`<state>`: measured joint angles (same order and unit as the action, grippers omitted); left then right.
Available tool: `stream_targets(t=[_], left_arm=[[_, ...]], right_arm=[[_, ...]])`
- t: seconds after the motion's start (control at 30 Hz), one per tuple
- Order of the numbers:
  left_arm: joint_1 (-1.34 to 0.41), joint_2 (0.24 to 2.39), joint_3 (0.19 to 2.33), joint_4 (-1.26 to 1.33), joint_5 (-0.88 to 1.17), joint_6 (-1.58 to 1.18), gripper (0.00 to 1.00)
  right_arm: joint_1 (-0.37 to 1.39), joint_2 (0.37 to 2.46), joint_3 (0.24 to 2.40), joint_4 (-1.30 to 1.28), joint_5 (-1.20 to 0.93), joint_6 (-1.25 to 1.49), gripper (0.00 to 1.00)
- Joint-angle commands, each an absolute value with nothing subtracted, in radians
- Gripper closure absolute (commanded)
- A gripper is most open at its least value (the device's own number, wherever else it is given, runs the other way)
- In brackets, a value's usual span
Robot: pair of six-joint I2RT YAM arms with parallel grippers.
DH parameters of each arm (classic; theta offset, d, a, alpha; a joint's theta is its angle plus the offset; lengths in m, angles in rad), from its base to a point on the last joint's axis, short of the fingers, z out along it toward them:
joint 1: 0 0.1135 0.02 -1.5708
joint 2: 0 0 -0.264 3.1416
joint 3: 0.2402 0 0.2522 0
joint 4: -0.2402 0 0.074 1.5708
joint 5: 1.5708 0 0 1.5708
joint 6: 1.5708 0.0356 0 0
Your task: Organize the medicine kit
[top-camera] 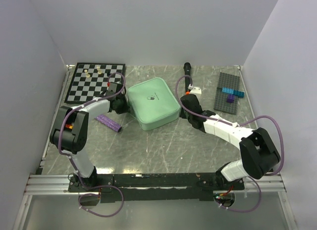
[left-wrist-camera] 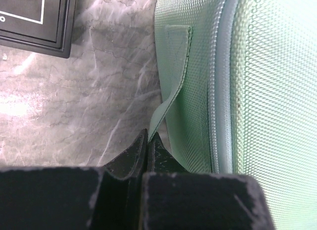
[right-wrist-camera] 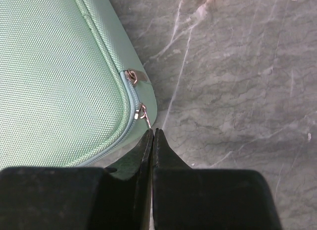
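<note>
The medicine kit point(top-camera: 153, 103), a mint-green zip case with a small pill logo, lies zipped shut in the middle of the table. My left gripper point(top-camera: 120, 105) is at its left side, shut on the case's green fabric strap point(left-wrist-camera: 173, 71); the strap's end runs in between the closed fingertips of the gripper point(left-wrist-camera: 148, 136). My right gripper point(top-camera: 186, 104) is at the case's right corner. In the right wrist view it point(right-wrist-camera: 154, 132) is shut on the metal zipper pull point(right-wrist-camera: 143, 113). A second zipper slider point(right-wrist-camera: 133, 75) sits just beyond.
A black-and-white chessboard point(top-camera: 94, 84) with a few pieces lies at the back left, its corner showing in the left wrist view point(left-wrist-camera: 34, 22). A purple bar point(top-camera: 109, 123) lies left of the case. A black cylinder point(top-camera: 187, 67) and a dark baseplate point(top-camera: 224, 97) with bricks lie at the back right.
</note>
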<state>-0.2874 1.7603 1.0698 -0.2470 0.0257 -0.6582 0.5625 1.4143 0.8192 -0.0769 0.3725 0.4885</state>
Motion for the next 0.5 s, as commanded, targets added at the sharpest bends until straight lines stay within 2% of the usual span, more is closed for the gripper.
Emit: stream_targets(t=[0.0,0.07,0.17,0.47], left_arm=[[-0.232,1.790,1.043,-0.319,-0.203,-0.583,0.99],[-0.232,1.801,1.064,-0.348,-0.189,-0.598,0.99],[-0.233,1.813,1.101,-0.379,-0.131,-0.623,0.92],[-0.233,1.737,1.071,-0.333,-0.009,-0.670,0.51]], right_arm=[[0.497,1.414,0.844,-0.106,0.591,0.446,1.00],[0.497,1.396,0.835,-0.123,0.563,0.446,0.98],[0.499,1.362,0.802,-0.109,0.499,0.434,0.87],[0.497,1.286,0.769,-0.138,0.437,0.440,0.55]])
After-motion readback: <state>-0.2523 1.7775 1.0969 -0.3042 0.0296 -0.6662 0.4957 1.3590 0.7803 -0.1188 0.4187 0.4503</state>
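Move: The left fingers hold the medicine kit's side strap; the kit's middle lies about 12 cm to their right and 4 cm ahead, with the purple tube 11 cm left and 6 cm back. At the right fingertips is the kit's zipper pull; the kit's middle is some 15 cm to their left, 6 cm ahead and 6 cm below, and the black microphone roughly 20 cm ahead, 3 cm right. Both hands open partway: the right frees the zipper pull, moving 4 cm right; the left loosens on the strap. ##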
